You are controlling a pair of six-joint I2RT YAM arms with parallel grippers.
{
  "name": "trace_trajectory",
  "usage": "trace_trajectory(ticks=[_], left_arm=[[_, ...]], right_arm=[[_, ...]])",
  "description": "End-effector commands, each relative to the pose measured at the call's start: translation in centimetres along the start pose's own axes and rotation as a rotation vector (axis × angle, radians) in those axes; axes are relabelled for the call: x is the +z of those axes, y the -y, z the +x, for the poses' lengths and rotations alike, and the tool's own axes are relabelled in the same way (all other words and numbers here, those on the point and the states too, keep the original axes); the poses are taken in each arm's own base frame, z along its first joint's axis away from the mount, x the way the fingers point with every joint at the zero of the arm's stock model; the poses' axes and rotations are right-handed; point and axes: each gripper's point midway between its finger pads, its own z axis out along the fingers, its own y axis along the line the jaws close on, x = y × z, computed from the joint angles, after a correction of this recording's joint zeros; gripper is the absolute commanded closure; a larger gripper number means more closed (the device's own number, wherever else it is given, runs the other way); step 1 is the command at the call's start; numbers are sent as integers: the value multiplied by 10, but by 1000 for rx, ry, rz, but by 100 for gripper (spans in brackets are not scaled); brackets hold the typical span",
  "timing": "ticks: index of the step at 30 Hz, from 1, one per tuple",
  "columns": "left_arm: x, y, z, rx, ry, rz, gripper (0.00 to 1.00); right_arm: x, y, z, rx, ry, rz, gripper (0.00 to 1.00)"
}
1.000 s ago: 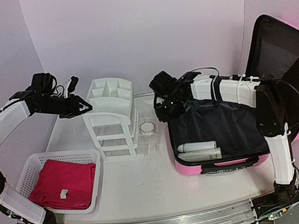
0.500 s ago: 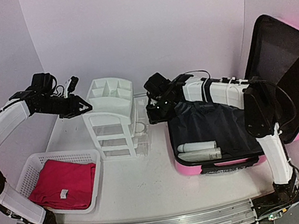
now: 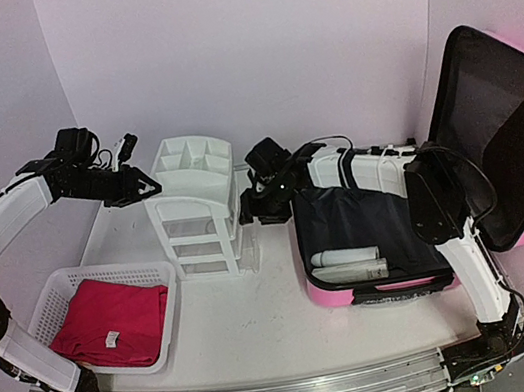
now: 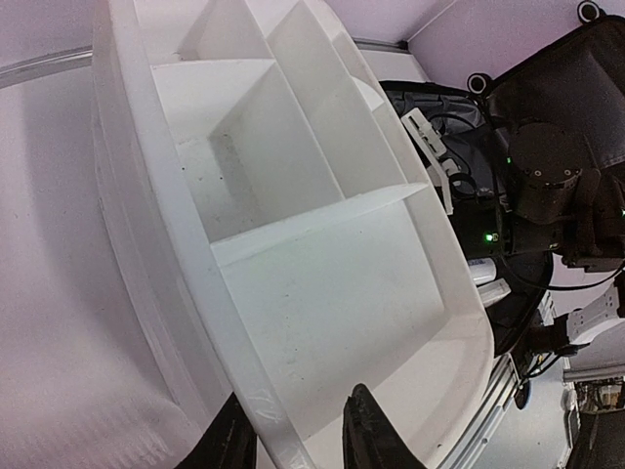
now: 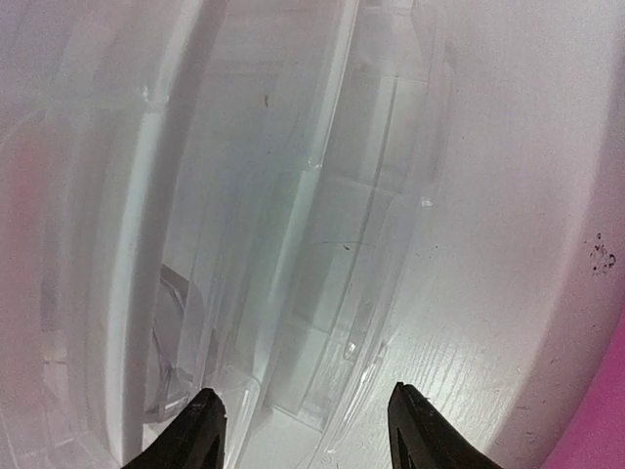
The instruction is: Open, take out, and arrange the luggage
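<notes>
The luggage [image 3: 389, 283] is a bright-pink suitcase lying open on the right, lid [image 3: 511, 111] upright and black lining showing. White tubes [image 3: 347, 260] lie in its front part. A white drawer organizer [image 3: 197, 202] stands mid-table. My left gripper [image 3: 147, 188] is part open at the organizer's top rim [image 4: 210, 293], one finger outside the tray and one inside. My right gripper [image 3: 247, 211] is open and empty beside the suitcase's left edge, its fingers [image 5: 207, 425] spread wide before the organizer's clear lower drawer [image 5: 332, 293].
A white mesh basket [image 3: 51, 294] holding a folded red cloth [image 3: 111, 319] sits at the front left. The right arm [image 3: 378, 160] stretches over the suitcase's back edge. Purple walls close in the table on three sides.
My right gripper moved left from the suitcase's corner to the organizer's clear drawer and opened wide. The drawer sticks out less than before. The left arm has not moved.
</notes>
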Motion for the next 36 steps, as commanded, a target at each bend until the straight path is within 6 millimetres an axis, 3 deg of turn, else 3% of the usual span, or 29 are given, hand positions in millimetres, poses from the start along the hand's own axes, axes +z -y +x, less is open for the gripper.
trace_trajectory(ticks=[1, 16, 23, 27, 36], left_arm=[[9, -4, 21, -34, -75, 11, 69], [11, -8, 22, -46, -81, 4, 69], [9, -15, 20, -63, -73, -17, 70], [6, -20, 18, -72, -61, -45, 70], [-3, -35, 15, -87, -34, -126, 70]], right_arm=[[-13, -5, -13, -13, 74, 21, 41], [30, 30, 9, -35, -30, 173, 46], [-7, 79, 6, -129, 1, 482, 66], [-29, 90, 0, -178, 49, 614, 67], [-52, 106, -2, -161, 106, 791, 68]])
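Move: The clear bottom drawer of the white organizer already sticks out a little. From the right hand its outer wall lies about 2 cm to the right, level fore and aft, and some 5 cm below. The organizer's body stands about 13 cm left of this hand; the open suitcase's middle is roughly 34 cm to its right, 4 cm lower. From the left hand, that drawer wall is around 23 cm right and 22 cm below, level fore and aft. The right hand hooks the bottom drawer's outer wall with its inner finger and drags it towards the suitcase: it first sinks about 5 cm beside the organizer, fingers partly closing around the wall, then draws some 6 cm right, rising slightly at the end, while the wrist rolls about 35 degrees until the fingers point nearly straight down. The left hand stays astride the organizer's upper left rim. ##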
